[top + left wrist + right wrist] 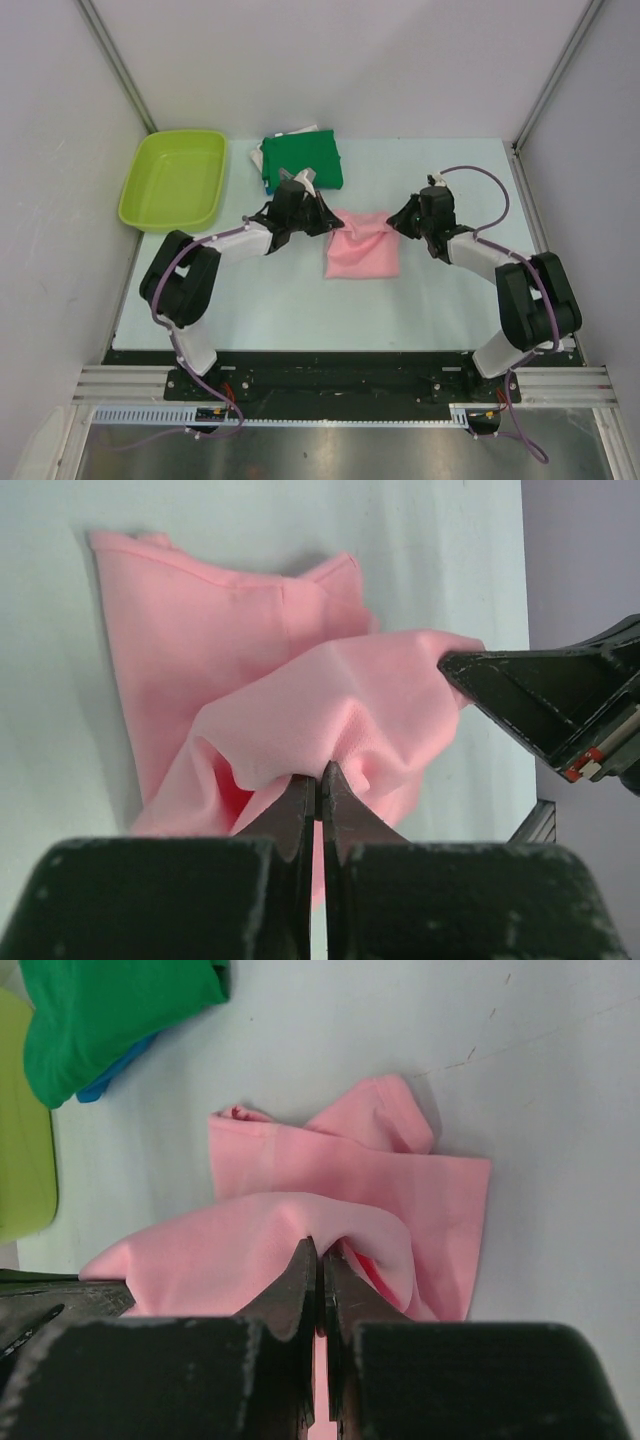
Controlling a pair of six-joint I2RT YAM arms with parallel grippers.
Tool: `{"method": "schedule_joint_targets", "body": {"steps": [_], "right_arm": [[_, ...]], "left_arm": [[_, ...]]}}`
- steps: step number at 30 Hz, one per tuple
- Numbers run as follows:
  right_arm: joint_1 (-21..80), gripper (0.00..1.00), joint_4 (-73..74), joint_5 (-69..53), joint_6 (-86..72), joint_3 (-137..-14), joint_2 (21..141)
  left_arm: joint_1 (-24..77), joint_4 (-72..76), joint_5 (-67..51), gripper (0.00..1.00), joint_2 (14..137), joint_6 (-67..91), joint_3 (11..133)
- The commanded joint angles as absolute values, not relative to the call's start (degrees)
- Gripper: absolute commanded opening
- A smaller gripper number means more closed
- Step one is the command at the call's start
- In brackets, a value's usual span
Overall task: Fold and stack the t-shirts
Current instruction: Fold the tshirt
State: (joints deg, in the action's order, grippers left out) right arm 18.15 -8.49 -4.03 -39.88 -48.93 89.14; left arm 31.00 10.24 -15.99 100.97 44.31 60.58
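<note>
The light pink t-shirt [362,250] lies partly folded on the table's middle. My left gripper [328,222] is shut on its far left edge and lifts the cloth [300,680]. My right gripper [397,220] is shut on its far right edge, and the pink cloth [300,1220] bunches over the jaws. The two grippers face each other across the shirt; the right one's fingers [540,695] show in the left wrist view. A folded dark green shirt [303,160] lies at the back on a stack, with blue [110,1080] and white [290,134] cloth peeking out beneath it.
A lime green plastic tub [174,178] stands at the back left, next to the folded stack. The enclosure's white walls and metal posts [120,65] ring the table. The arm bases sit on a rail [340,385] at the near edge.
</note>
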Motion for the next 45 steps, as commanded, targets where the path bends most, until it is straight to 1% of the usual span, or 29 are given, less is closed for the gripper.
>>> {"method": "schedule_joint_targets", "body": {"steps": [1, 3, 4, 5, 6, 7, 8, 9, 11, 12, 13, 17, 19, 20, 22, 23, 24, 25, 26, 28, 29, 30, 33, 34, 37, 40, 42, 45], "right_arm": [[16.6, 0.0, -13.5, -6.6, -40.7, -53.8, 94.4], [16.1, 0.0, -14.0, -6.3, -41.0, -55.4, 96.2], [15.6, 0.0, -14.8, -6.2, -41.1, -56.1, 98.6], [15.3, 0.04, -15.1, -6.1, -41.0, -56.9, 99.7], [15.0, 0.22, -15.6, -5.0, -41.0, -59.0, 101.0], [14.8, 0.32, -17.2, -4.3, -40.5, -59.8, 102.8], [14.2, 0.42, -18.7, -3.3, -40.8, -60.3, 103.4], [14.1, 0.61, -20.4, -1.5, -40.7, -60.3, 103.5], [14.1, 0.81, -22.9, 0.0, -40.2, -60.3, 102.2], [14.3, 0.97, -23.0, 1.7, -39.6, -60.3, 101.3], [14.7, 0.99, -22.2, 2.3, -38.7, -60.3, 99.9], [17.8, 1.0, -17.8, 7.0, -32.8, -60.3, 91.2], [19.7, 1.0, -15.7, 6.8, -31.9, -60.3, 88.9], [20.2, 1.0, -14.9, 5.3, -32.2, -60.3, 87.6], [20.0, 1.0, -14.3, 1.5, -33.9, -60.4, 86.4], [19.5, 1.0, -14.9, -3.8, -35.8, -60.4, 86.7], [18.7, 1.0, -15.6, -6.2, -37.2, -60.7, 87.9], [18.4, 1.0, -16.6, -8.8, -37.9, -61.2, 88.8], [18.2, 1.0, -17.2, -13.4, -38.6, -62.7, 89.9], [17.5, 1.0, -18.9, -17.7, -41.3, -64.5, 94.6], [17.1, 1.0, -20.0, -22.2, -42.9, -65.9, 96.4], [16.6, 1.0, -23.6, -24.2, -46.1, -66.3, 99.5], [15.0, 1.0, -29.9, -32.1, -50.8, -68.6, 104.5], [14.4, 1.0, -31.6, -35.7, -54.3, -69.1, 107.6], [13.7, 1.0, -37.0, -40.6, -60.2, -69.5, 112.1], [13.8, 1.0, -36.6, -42.1, -60.7, -69.4, 114.0], [14.1, 1.0, -33.6, -41.0, -58.7, -69.4, 115.1], [13.5, 1.0, -33.0, -39.0, -57.4, -69.3, 117.8]], "left_arm": [[29.1, 14.0, -19.0, 0.0, 105.8, 46.1, 65.8], [28.2, 13.5, -18.9, 0.01, 107.8, 46.1, 69.0], [27.8, 13.4, -19.1, 0.07, 109.1, 46.1, 70.3], [26.9, 13.4, -19.2, 0.19, 111.4, 46.2, 71.6], [26.4, 13.7, -18.9, 0.54, 112.7, 46.1, 74.6], [25.8, 13.4, -18.7, 0.68, 113.7, 45.9, 76.3], [24.4, 13.6, -18.6, 0.85, 114.9, 45.8, 77.8], [23.7, 14.0, -18.5, 1.0, 114.9, 45.9, 79.7], [22.2, 14.4, -18.5, 1.0, 113.7, 45.9, 80.5], [22.0, 13.9, -17.4, 1.0, 110.9, 44.8, 80.0], [22.0, 12.4, -16.4, 1.0, 108.9, 43.9, 79.3], [24.1, 9.8, -16.3, 1.0, 100.1, 42.5, 72.8], [25.5, 10.9, -16.2, 1.0, 94.9, 43.1, 66.7], [27.0, 11.6, -16.0, 1.0, 93.0, 43.2, 62.4], [29.1, 16.3, -16.4, 1.0, 88.8, 45.2, 57.7], [29.7, 19.1, -17.1, 1.0, 87.7, 47.8, 52.6], [30.5, 25.6, -17.6, 1.0, 87.1, 48.9, 50.3], [32.1, 28.3, -18.3, 1.0, 86.9, 50.0, 48.4], [32.9, 30.3, -18.7, 1.0, 87.3, 51.3, 46.0], [34.4, 37.0, -20.2, 1.0, 90.2, 52.3, 44.4], [34.8, 39.5, -21.0, 1.0, 91.5, 54.1, 42.8], [35.0, 46.8, -22.0, 1.0, 92.7, 54.9, 42.0], [35.3, 56.1, -23.2, 1.0, 97.6, 56.6, 41.0], [35.2, 57.3, -23.6, 1.0, 99.0, 56.6, 41.3], [35.3, 60.4, -25.1, 1.0, 102.9, 57.5, 42.6], [35.4, 62.4, -25.9, 1.0, 106.0, 58.4, 43.2], [35.4, 62.5, -26.1, 1.0, 108.1, 58.0, 43.4], [35.3, 64.1, -26.8, 1.0, 110.9, 58.2, 43.3]]}}
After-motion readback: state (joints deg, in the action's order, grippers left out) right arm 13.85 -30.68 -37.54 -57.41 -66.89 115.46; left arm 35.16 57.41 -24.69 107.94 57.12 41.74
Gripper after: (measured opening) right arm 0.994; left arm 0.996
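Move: Both hands already hold the lifted near edge of the pink t-shirt, some 5 cm above the table. From the left hand, the middle of the shirt's far edge lies about 8 cm ahead and 4 cm right; the near fold is 11 cm back and 5 cm right, and the folded green shirt 18 cm ahead and 10 cm left. From the right hand, that far edge is roughly 7 cm ahead and 7 cm left, and the green shirt 16 cm ahead and 21 cm left. Forward and slightly down go both hands, left about 10 cm and right 7 cm, opening wide to let the edge go over the shirt's far side. The left then lifts, draws back 17 cm, drifting right, and sinks over the shirt's middle, rolling left side down 20 degrees. The right rises 15 cm, then swings left and down beside the far edge, left side rolling up 30 degrees, turning counter-clockwise. ##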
